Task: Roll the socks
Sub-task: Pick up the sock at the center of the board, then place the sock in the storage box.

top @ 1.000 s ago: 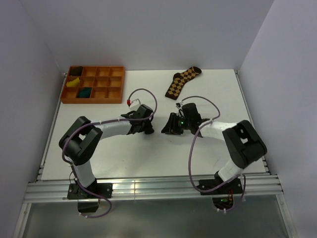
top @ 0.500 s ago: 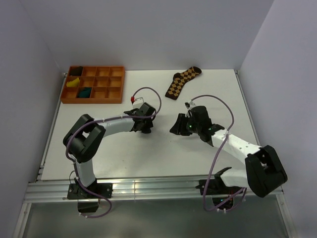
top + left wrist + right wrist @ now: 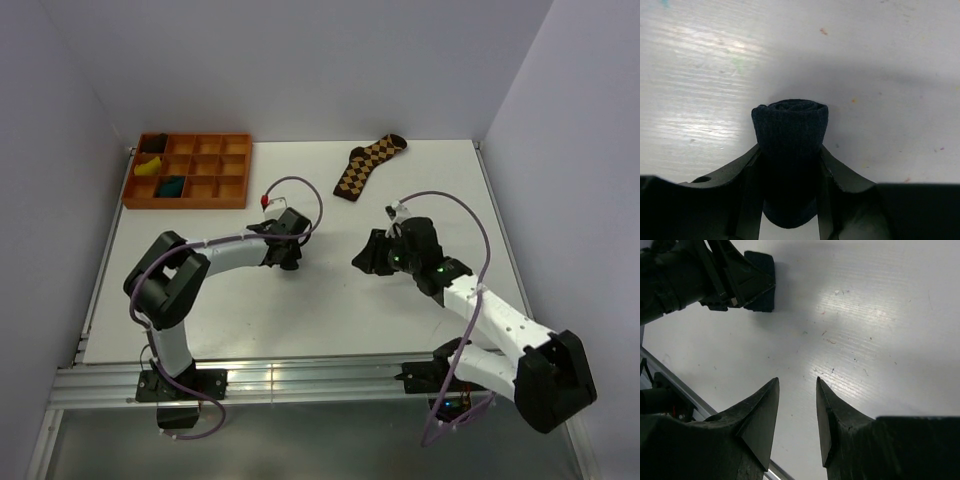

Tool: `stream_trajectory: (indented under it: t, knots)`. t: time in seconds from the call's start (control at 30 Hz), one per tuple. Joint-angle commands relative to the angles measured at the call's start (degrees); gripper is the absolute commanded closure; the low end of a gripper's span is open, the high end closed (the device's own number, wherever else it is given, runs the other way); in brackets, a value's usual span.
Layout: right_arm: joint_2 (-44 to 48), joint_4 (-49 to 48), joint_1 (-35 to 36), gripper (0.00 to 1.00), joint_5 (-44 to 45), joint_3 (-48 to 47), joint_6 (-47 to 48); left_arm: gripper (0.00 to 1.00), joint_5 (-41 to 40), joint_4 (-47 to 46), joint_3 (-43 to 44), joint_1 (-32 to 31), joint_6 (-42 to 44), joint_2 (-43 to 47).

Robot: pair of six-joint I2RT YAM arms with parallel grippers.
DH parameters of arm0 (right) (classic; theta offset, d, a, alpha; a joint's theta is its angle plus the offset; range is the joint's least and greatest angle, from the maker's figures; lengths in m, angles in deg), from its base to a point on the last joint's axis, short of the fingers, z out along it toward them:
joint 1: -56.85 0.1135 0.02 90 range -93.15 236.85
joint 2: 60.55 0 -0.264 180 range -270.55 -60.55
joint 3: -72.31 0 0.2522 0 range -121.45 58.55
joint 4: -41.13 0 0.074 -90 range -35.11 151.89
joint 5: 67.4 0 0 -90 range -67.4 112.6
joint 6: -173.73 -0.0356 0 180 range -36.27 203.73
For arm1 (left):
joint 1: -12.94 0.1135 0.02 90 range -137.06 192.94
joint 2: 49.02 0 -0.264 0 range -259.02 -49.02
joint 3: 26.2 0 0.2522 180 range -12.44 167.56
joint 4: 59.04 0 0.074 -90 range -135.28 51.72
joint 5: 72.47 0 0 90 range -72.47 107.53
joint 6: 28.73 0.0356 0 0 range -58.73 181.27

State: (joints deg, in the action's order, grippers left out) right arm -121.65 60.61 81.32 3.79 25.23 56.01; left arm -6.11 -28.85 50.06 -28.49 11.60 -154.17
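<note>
In the left wrist view a dark rolled sock [image 3: 790,125] stands between the two fingers of my left gripper [image 3: 790,146], which is shut on it just above the white table. From the top view the left gripper [image 3: 289,260] sits mid-table and covers most of the roll. My right gripper [image 3: 364,260] hangs a short way to its right, open and empty. In the right wrist view its fingers [image 3: 796,381] frame bare table, and the roll [image 3: 761,276] shows at the upper left in the left gripper's fingers.
An orange compartment tray [image 3: 190,205] stands at the back left, with a dark bundle, a yellow one and a teal one [image 3: 171,186] in its left cells. A brown argyle sock [image 3: 368,163] lies flat at the back centre. The table's metal rail runs along the near edge.
My right gripper has drawn back to the right, away from the left gripper, and its arm has swung out to the right. The left gripper has stayed almost in place with the roll.
</note>
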Motion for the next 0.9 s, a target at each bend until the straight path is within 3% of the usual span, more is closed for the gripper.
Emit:
stream_trajectory:
  t: [0.0,0.13,0.37,0.5,0.73,0.83,0.87]
  knots:
    - [5.5,3.9,-0.7,0.57,2.2,-2.4,3.9,1.0,0.8,10.6,-3.7,2.6,2.5,0.5]
    - [11.0,6.4,-0.9,0.57,2.4,-5.1,7.0,1.0,0.3,9.2,-3.1,6.4,7.4,7.2]
    - [20.3,7.8,-1.0,0.57,3.6,-5.9,10.8,1.0,0.3,4.4,2.7,17.7,25.7,15.3]
    - [24.1,7.4,-1.0,0.4,3.3,-5.4,11.5,1.0,1.0,0.3,6.4,23.1,35.5,15.2]
    - [25.8,6.1,-1.0,0.36,3.4,-3.9,10.8,1.0,13.2,-3.3,16.3,34.1,54.1,8.7]
    - [25.4,5.8,-1.0,0.36,2.2,-3.5,11.2,1.0,22.2,-3.2,21.7,38.4,59.1,3.2]
    - [25.2,5.5,-1.0,0.36,2.1,-3.3,11.1,1.0,28.5,-3.2,23.7,40.4,61.9,0.8]
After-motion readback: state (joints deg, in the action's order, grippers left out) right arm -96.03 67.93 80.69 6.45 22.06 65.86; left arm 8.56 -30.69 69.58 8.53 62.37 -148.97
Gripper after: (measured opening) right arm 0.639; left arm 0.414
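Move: The left gripper already holds the dark rolled sock, low over the board. The empty front-row compartment of the wooden tray, third from the left, lies about 25 cm ahead and 24 cm to its left, near its own height; the teal sock sits in the next compartment, some 9 cm farther left, and the yellow sock about 33 cm ahead and 42 cm left of the gripper. From the right gripper that empty compartment is roughly 33 cm ahead, 42 cm left and 10 cm below. Keep the left fingers pinched on the rolled sock and sweep it left, low at first, then climbing and reaching forward to the tray: about 23 cm left, 17 cm up and 17 cm forward, tipping the fingers up some 20 degrees and raising the hand's left side. Meanwhile raise the empty right gripper about 12 cm, drawing slightly right and back, tilt it up and open its fingers wider. ##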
